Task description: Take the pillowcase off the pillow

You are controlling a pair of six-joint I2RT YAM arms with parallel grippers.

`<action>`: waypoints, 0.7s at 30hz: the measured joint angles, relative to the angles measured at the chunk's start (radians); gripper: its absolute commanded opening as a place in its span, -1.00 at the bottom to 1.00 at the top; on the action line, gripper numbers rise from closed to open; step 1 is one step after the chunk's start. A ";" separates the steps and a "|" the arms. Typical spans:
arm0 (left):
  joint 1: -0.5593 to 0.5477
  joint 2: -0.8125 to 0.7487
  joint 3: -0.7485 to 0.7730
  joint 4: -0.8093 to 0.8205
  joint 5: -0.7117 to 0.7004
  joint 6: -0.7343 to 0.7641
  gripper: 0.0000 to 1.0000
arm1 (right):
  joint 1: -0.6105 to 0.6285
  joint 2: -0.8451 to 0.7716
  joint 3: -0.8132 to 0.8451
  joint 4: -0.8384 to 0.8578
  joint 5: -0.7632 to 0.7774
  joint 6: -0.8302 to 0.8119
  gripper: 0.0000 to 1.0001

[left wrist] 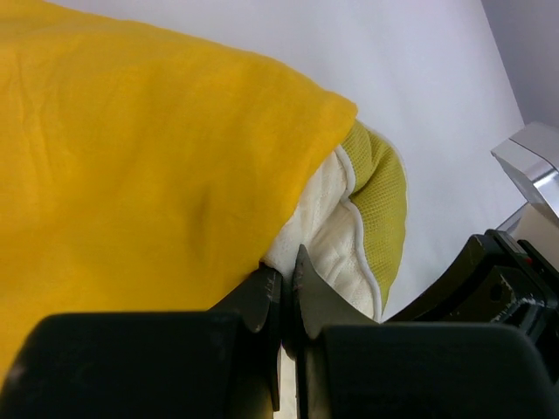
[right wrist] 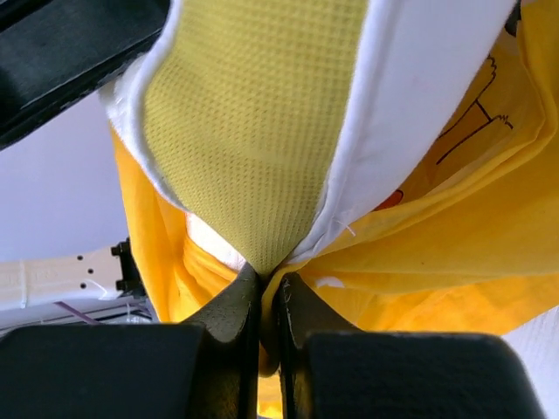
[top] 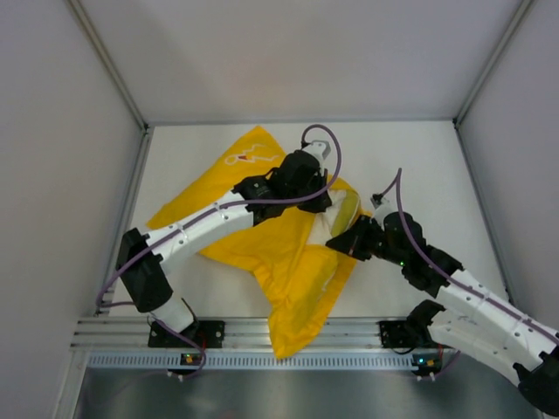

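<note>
The bright yellow pillowcase (top: 279, 262) lies crumpled across the middle of the table, and one corner hangs over the near rail. The pillow (top: 347, 209) sticks out of its right end, cream with a yellow-green mesh side (left wrist: 380, 192). My left gripper (top: 325, 208) reaches over the case and is shut (left wrist: 284, 266) at the opening's edge, with cream pillow cloth between its fingers. My right gripper (top: 336, 237) is shut (right wrist: 269, 281) just below the pillow's mesh end (right wrist: 253, 113), and a fold of pillowcase (right wrist: 454, 227) is pinched in it. Most of the pillow is hidden inside the case.
White walls (top: 79, 175) close in the table on the left, back and right. An aluminium rail (top: 244, 334) carrying both arm bases runs along the near edge. My right arm's black wrist (left wrist: 498, 288) sits close beside the left gripper.
</note>
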 measured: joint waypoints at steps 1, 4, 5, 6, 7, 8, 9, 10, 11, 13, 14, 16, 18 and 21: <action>0.003 0.005 0.004 0.000 0.005 0.000 -1.00 | 0.006 -0.006 0.000 -0.002 0.008 0.002 -0.92; 0.019 0.028 0.014 -0.001 0.031 -0.001 -1.00 | 0.043 -0.026 0.000 -0.008 0.051 0.004 -0.65; 0.025 0.039 0.020 -0.002 0.038 0.000 -1.00 | 0.054 -0.032 -0.001 -0.011 0.060 0.006 -0.56; 0.032 0.049 0.024 0.001 0.039 0.000 -1.00 | 0.063 -0.040 -0.002 -0.019 0.058 0.006 -0.42; 0.042 0.058 0.026 0.009 0.038 0.000 -1.00 | 0.076 -0.051 -0.006 -0.023 0.048 0.007 -0.37; 0.050 0.067 0.026 0.016 0.037 0.000 -1.00 | 0.087 -0.058 -0.007 -0.029 0.037 0.003 -0.34; 0.060 0.074 0.026 0.023 0.033 -0.001 -1.00 | 0.095 -0.062 -0.008 -0.031 0.026 0.000 -0.35; 0.068 0.081 0.026 0.028 0.029 -0.001 -1.00 | 0.098 -0.062 -0.007 -0.032 0.017 -0.001 -0.35; 0.074 0.084 0.024 0.034 0.023 -0.004 -1.00 | 0.099 -0.060 -0.008 -0.032 0.011 -0.001 -0.38; 0.084 0.084 0.020 0.045 0.016 -0.008 -1.00 | 0.100 -0.050 -0.008 -0.031 0.002 -0.005 -0.69; 0.087 0.083 0.018 0.052 0.015 -0.011 -1.00 | 0.100 -0.046 -0.008 -0.030 -0.003 -0.002 -0.74; 0.089 0.082 0.012 0.062 0.014 -0.015 -1.00 | 0.101 -0.038 -0.018 -0.021 -0.011 0.000 -0.80; 0.087 0.081 0.008 0.066 0.013 -0.016 -1.00 | 0.101 -0.029 -0.025 -0.023 -0.011 0.000 -0.56; 0.087 0.073 0.000 0.070 0.013 -0.018 -1.00 | 0.101 -0.019 -0.025 -0.022 -0.008 -0.005 0.01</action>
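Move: Both hands already have cloth pinched. The right hand holds the tip of the pillow's mesh border gathered with the pillowcase rim; the border's middle lies about 7 cm ahead and 5 cm to its right, and the loose case flap roughly 13 cm back, 6 cm left and 8 cm lower. From the left hand, which grips the white pillow, the mesh border is some 5 cm right and level fore and aft, 2 cm lower. The right fingers let go of the gathered mesh and case rim while that hand backs off about 3 cm, drifting slightly left and then sinking a little over the pillowcase; they narrow briefly and part again. Meanwhile the left hand keeps its pinch on the pillow and carries it forward about 4 cm and down 2, away from the right hand, turning slightly counter-clockwise. ##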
